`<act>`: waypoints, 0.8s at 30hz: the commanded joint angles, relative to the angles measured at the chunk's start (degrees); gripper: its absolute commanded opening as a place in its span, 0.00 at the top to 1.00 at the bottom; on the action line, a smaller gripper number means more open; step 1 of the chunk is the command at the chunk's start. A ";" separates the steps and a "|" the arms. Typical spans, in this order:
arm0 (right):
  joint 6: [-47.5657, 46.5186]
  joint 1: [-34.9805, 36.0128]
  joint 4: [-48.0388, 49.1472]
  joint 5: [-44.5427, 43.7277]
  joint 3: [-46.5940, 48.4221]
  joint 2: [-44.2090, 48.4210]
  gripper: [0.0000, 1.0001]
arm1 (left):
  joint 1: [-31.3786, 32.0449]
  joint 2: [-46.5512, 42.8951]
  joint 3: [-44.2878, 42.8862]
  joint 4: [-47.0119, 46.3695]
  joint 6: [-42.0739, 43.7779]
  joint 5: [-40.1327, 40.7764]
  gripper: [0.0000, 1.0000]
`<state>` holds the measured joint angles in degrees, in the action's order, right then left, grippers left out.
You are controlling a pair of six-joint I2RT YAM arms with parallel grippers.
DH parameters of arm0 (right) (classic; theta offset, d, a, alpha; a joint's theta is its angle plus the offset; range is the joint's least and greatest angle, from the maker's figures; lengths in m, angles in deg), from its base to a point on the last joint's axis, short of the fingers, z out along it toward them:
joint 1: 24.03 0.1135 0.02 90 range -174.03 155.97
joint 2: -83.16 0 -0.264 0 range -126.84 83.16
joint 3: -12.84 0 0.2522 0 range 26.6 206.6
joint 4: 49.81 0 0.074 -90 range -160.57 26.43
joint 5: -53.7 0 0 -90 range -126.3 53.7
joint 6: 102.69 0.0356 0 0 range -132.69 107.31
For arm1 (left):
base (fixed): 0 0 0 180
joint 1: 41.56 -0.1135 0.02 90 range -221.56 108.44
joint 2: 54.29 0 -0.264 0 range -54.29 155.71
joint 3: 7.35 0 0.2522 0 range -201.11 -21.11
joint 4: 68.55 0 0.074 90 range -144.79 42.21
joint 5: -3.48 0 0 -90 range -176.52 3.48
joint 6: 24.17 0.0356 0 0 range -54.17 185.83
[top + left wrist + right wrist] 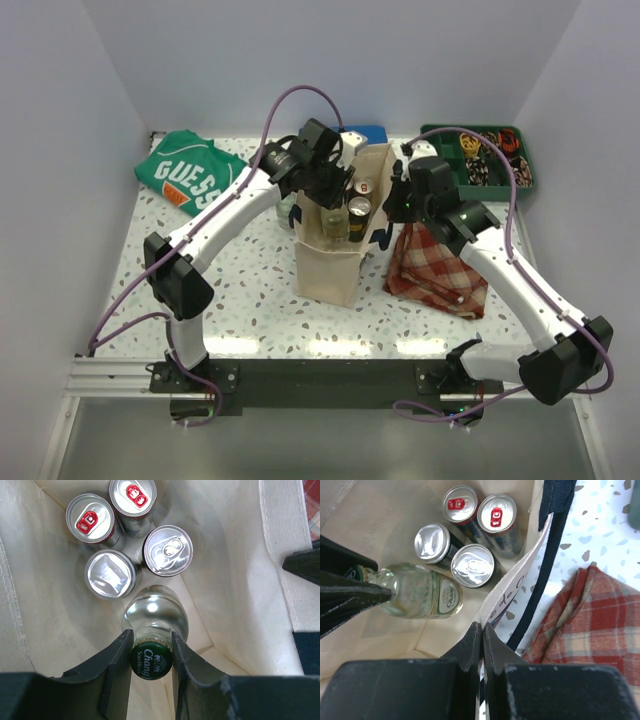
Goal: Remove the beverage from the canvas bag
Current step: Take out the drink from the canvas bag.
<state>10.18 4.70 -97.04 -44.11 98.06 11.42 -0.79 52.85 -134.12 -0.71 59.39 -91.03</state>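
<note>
The cream canvas bag (325,265) stands upright mid-table with its mouth spread. Inside it are several cans (167,550) and a clear glass bottle (152,611) with a green cap, the beverage. My left gripper (151,645) reaches into the bag from above and is shut on the bottle's neck just under the cap. From the right wrist view the bottle (420,597) leans toward the left fingers (345,600). The right gripper (481,630) is shut on the bag's right rim (520,587), beside its navy handle (545,570).
A red plaid cloth (440,265) lies right of the bag, under the right arm. A green printed T-shirt (190,172) lies at the back left. A green tray (480,155) of small items sits at the back right, and a blue object (365,133) sits behind the bag.
</note>
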 commanded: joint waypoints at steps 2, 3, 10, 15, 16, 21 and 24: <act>-4.06 -1.66 -0.45 -4.22 5.18 -1.47 1.00 | 0.36 -4.83 -4.76 -5.75 0.02 -1.20 1.00; -3.98 -1.57 -0.36 -5.27 5.18 -1.38 1.00 | 0.36 -4.83 -4.85 -5.57 0.11 -1.03 1.00; -7.58 -2.72 -2.12 -2.48 6.68 -0.77 0.79 | 0.45 -4.74 -6.34 -5.13 0.28 -1.02 1.00; -7.32 -2.63 -2.74 1.04 6.23 0.11 0.53 | 0.45 -4.56 -8.27 -4.69 0.37 -1.38 1.00; -7.32 -2.71 -3.09 1.05 6.06 0.46 0.50 | 0.45 -4.56 -8.71 -4.43 0.37 -1.38 1.00; -6.18 -2.71 -2.39 2.62 4.40 4.15 0.45 | 0.53 -4.74 -11.78 -3.02 0.55 -0.67 1.00; -5.30 -2.72 0.16 2.45 1.77 7.84 0.38 | 0.53 -5.35 -13.28 -2.67 0.46 -0.15 1.00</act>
<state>4.09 2.17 -99.91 -42.67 101.71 13.32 -0.55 52.85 -141.05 1.20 59.41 -91.01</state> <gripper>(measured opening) 0.586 0.367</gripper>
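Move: My left hand already pinches the green-capped bottle by its neck inside the canvas bag, its middle some 8 cm straight below. The near silver can is about 5 cm ahead, 6 to the right and 18 below; the standing bottle outside is about 13 left, 3 ahead, 12 below. My right hand grips the bag's right rim; from it the green-capped bottle is level, about 13 left, 7 down, the plaid cloth 7 back, 11 right, 24 down. With my right hand I first tug the bag's right rim about 2 cm to my right and slightly forward, then open my fingers to let the rim go and rise nearly 3 cm, easing back. My left hand holds the bottle still at first, then lifts it by the neck about 4 cm, keeping its grip and tilting very little. ##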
